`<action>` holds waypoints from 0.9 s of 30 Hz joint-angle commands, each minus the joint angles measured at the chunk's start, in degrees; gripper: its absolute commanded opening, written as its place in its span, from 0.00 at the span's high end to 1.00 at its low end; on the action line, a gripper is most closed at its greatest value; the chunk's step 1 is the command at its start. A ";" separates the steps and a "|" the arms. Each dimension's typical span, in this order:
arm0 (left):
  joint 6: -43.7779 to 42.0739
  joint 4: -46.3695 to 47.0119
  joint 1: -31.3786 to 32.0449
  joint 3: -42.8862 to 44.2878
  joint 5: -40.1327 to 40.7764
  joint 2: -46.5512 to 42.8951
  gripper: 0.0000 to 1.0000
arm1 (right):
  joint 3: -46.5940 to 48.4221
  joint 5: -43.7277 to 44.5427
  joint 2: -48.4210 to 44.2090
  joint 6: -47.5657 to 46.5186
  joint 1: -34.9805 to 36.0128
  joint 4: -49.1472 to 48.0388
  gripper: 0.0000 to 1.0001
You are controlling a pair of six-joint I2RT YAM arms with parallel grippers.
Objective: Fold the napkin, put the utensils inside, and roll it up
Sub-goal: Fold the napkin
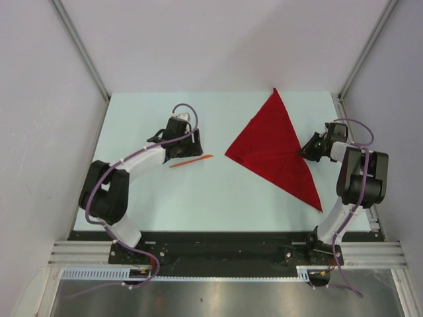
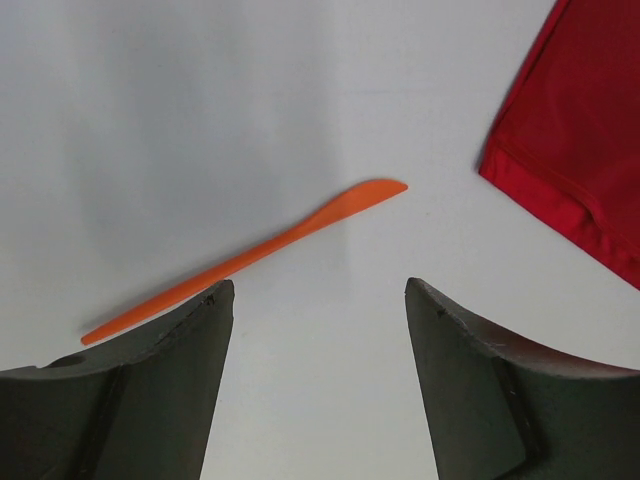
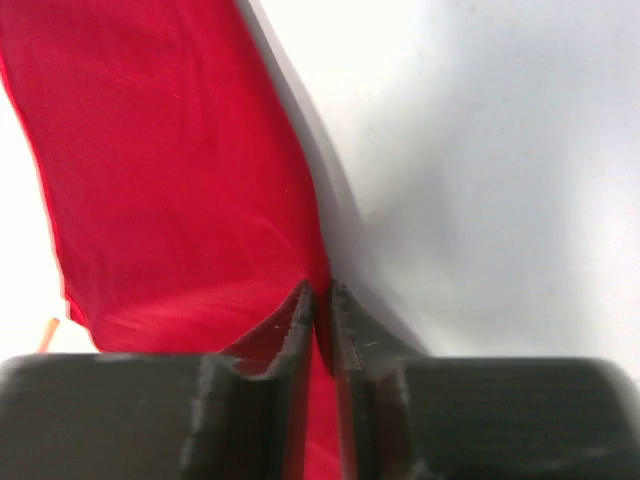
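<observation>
The red napkin (image 1: 274, 153) lies as a folded triangle on the right half of the table, one point to the back, one to the front right. My right gripper (image 1: 305, 153) is shut on the napkin's right edge (image 3: 200, 180), with red cloth pinched between its fingertips (image 3: 300, 305). The orange utensil (image 1: 192, 161) lies flat near the table's middle, left of the napkin. My left gripper (image 1: 188, 146) hovers just behind it, open, with nothing between its fingers (image 2: 200, 330). In the left wrist view the utensil (image 2: 260, 255) runs slantwise ahead of the jaws and a napkin corner (image 2: 580, 150) shows at the upper right.
The pale table (image 1: 198, 198) is walled by white panels at the back and both sides. A metal frame rail (image 1: 357, 59) runs along the right rear corner. Both arm bases stand at the near edge.
</observation>
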State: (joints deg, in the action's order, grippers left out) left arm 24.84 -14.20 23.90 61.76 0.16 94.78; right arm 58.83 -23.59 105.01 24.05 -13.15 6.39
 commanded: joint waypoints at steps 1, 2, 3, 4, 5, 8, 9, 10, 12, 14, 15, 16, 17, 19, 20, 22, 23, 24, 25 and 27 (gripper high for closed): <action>0.03 2.59 2.02 2.58 -1.38 0.93 0.25 | -0.03 1.45 -3.75 -1.81 0.22 2.57 0.69; 0.47 3.12 2.38 2.32 -2.26 0.93 0.25 | 0.06 2.23 -4.81 -2.34 0.84 3.01 0.59; 1.43 4.08 2.64 2.05 -4.54 1.19 0.26 | 0.23 3.54 -6.03 -3.91 3.28 3.97 0.43; 2.05 4.52 2.73 1.70 -5.60 1.28 0.26 | 0.23 5.30 -7.35 -4.71 4.96 4.41 0.39; 2.66 4.88 2.64 1.44 -6.74 1.37 0.26 | 0.32 10.19 -10.32 -5.59 7.41 4.77 0.35; 4.60 6.90 2.64 0.30 -9.74 1.46 0.28 | 1.37 20.12 -13.94 -8.84 18.92 5.56 0.29; 5.39 7.34 2.64 0.12 -10.00 1.54 0.28 | 1.64 22.08 -14.13 -9.46 21.64 5.39 0.27; 5.57 7.60 2.64 -0.06 -10.70 1.63 0.28 | 2.08 23.49 -14.05 -10.86 27.07 4.69 0.27; 6.36 8.30 2.64 -0.32 -11.67 1.63 0.28 | 2.87 25.17 -11.69 -12.18 31.67 1.98 0.26; 6.88 9.01 2.64 -1.20 -12.82 1.02 0.28 | 6.36 25.88 -8.27 -14.38 37.21 1.34 0.24; 7.06 9.10 2.56 -1.46 -12.99 0.76 0.29 | 8.30 26.58 -4.50 -14.99 38.71 2.39 0.24; 6.98 9.01 2.55 -1.99 -13.00 0.58 0.29 | 10.15 28.58 -2.20 -15.70 41.77 2.83 0.24; 6.80 8.92 2.38 -2.34 -13.00 -0.38 0.29 | 13.39 29.74 -0.44 -16.66 42.93 3.44 0.23; 6.71 9.10 2.20 -3.83 -12.82 -1.52 0.29 | 16.83 33.42 4.66 -16.50 44.87 5.37 0.23; 6.80 9.36 1.94 -4.36 -12.73 -2.40 0.29 | 19.72 34.13 5.89 -15.54 45.75 7.30 0.24; 6.45 9.19 1.68 -5.67 -12.64 -3.11 0.29 | 20.36 34.49 7.48 -14.74 46.10 7.32 0.24; 6.19 9.01 1.41 -6.03 -12.47 -3.37 0.29 | 19.93 33.97 7.23 -14.56 46.19 5.66 0.23; 6.10 8.75 1.15 -6.38 -12.38 -4.16 0.29 | 18.88 33.44 7.05 -14.65 46.19 4.60 0.23; 6.01 8.83 0.97 -7.26 -12.38 -4.60 0.29 | 18.43 32.57 6.87 -14.74 46.11 3.72 0.23; 6.01 9.45 -0.08 -8.05 -12.64 -5.74 0.29 | 18.43 32.03 7.05 -15.70 46.28 2.05 0.23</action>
State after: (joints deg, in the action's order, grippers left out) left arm 30.57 -6.66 25.54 55.20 -11.27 93.67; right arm 76.40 6.70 113.08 9.93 33.36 11.70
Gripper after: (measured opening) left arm 0.714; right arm 0.766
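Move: The right hand still pinches the napkin's right edge. The napkin's left corner lies about 27 cm to its left, about level with it and 2 cm lower; the orange knife lies some 40 cm left and 3 cm nearer. The napkin's far corner is about 26 cm ahead and 9 cm left. From the left hand, the left corner is roughly 2 cm ahead, 10 cm right and 8 cm down. Right hand releases the napkin's edge, arcs about 27 cm left to its left corner; left hand shifts right. ##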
